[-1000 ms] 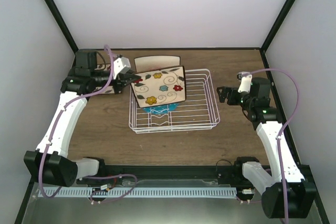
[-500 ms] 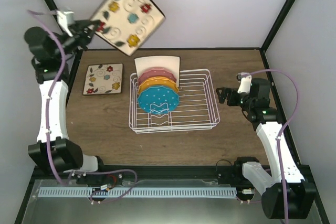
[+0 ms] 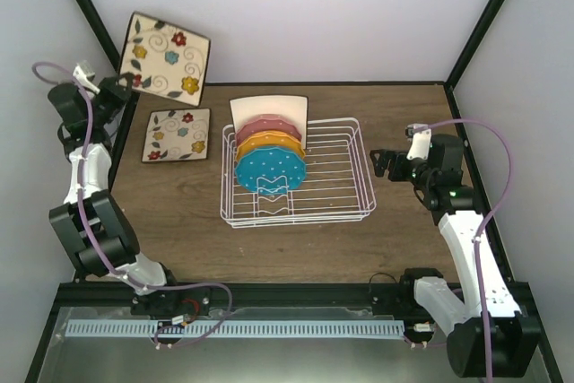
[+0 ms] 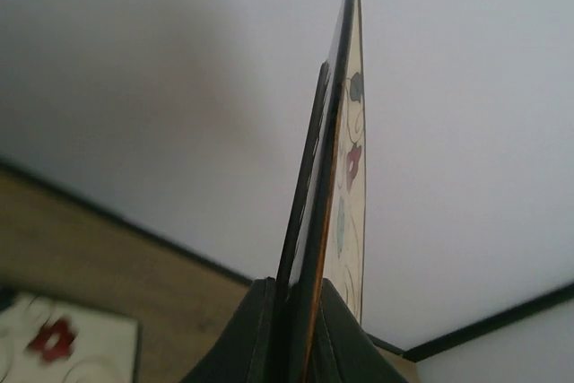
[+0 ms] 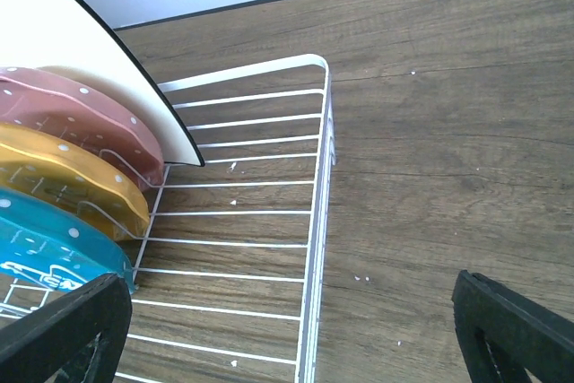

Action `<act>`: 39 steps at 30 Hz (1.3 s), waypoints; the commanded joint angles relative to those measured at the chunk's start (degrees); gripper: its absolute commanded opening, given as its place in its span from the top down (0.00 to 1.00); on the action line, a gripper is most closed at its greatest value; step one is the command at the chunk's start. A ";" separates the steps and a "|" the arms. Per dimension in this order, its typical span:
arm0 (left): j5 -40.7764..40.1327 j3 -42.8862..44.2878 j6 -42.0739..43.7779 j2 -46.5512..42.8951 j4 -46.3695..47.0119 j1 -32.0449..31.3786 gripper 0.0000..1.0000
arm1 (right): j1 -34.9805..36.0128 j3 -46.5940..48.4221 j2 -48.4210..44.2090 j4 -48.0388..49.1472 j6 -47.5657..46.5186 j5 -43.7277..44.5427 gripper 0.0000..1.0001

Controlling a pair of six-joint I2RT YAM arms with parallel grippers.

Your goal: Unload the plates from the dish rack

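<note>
My left gripper [image 3: 128,83] is shut on the lower left edge of a square cream floral plate [image 3: 167,57], held up in the air over the table's back left corner. In the left wrist view this plate [image 4: 345,141] stands edge-on between my fingers [image 4: 256,329]. A second floral plate [image 3: 176,134] lies flat on the table below it. The white wire dish rack [image 3: 366,177] holds a plain cream square plate [image 3: 269,107], then pink [image 3: 266,126], orange [image 3: 266,143] and blue [image 3: 269,167] dotted round plates, all upright. My right gripper [image 3: 380,161] hangs open just right of the rack, with nothing in it.
The right wrist view looks down on the rack's right rim [image 5: 319,177] and bare wood beyond it. Black frame posts and pale walls close in the back and sides. The brown table [image 3: 305,248] runs on in front of the rack.
The left arm lifted the floral plate out of the rack, swung it high to the back left, and has now brought it lower and further left. The right arm has stayed still.
</note>
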 commanded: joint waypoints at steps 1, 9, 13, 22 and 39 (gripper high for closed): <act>-6.08 -2.96 -5.42 -0.96 5.81 1.54 0.96 | -0.60 0.27 -0.43 0.89 0.52 -0.78 0.00; -8.64 -9.59 -6.17 2.52 5.67 3.03 0.96 | -0.60 0.82 0.44 0.41 0.47 -0.86 0.00; -7.38 -12.45 -6.29 4.76 5.89 3.67 0.96 | -0.61 1.17 0.65 0.11 0.34 -0.65 0.00; -2.26 -12.72 -1.09 9.65 1.61 3.96 0.96 | -0.60 1.61 1.10 -0.25 -0.07 -0.36 0.00; -2.80 -15.51 -1.45 14.54 0.88 4.01 0.96 | -0.61 1.70 1.54 -0.44 -0.44 0.17 0.00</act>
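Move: The left hand, still gripping a square flowered plate near its corner, has to set it on the square plate already on the table. That lying plate's middle is about 5 cm to the right, 2 cm ahead and some 35 cm below. The rack's middle is roughly 42 cm right and 10 cm back; its blue plate about 33 cm right and 9 cm back. From the idle right hand, the lying plate is about 59 cm left, 16 cm ahead and 22 cm below. Down, fast at first and then easing to a stop, the left hand lowers the held flowered plate some 25 cm towards the plate lying on the table, drifting about 5 cm left early on and a little back right. The fingers tip down about 30 degrees and the wrist rolls slightly, left side down, while the fingers keep their pinch; the held plate's outer part seems to touch the lower plate. ##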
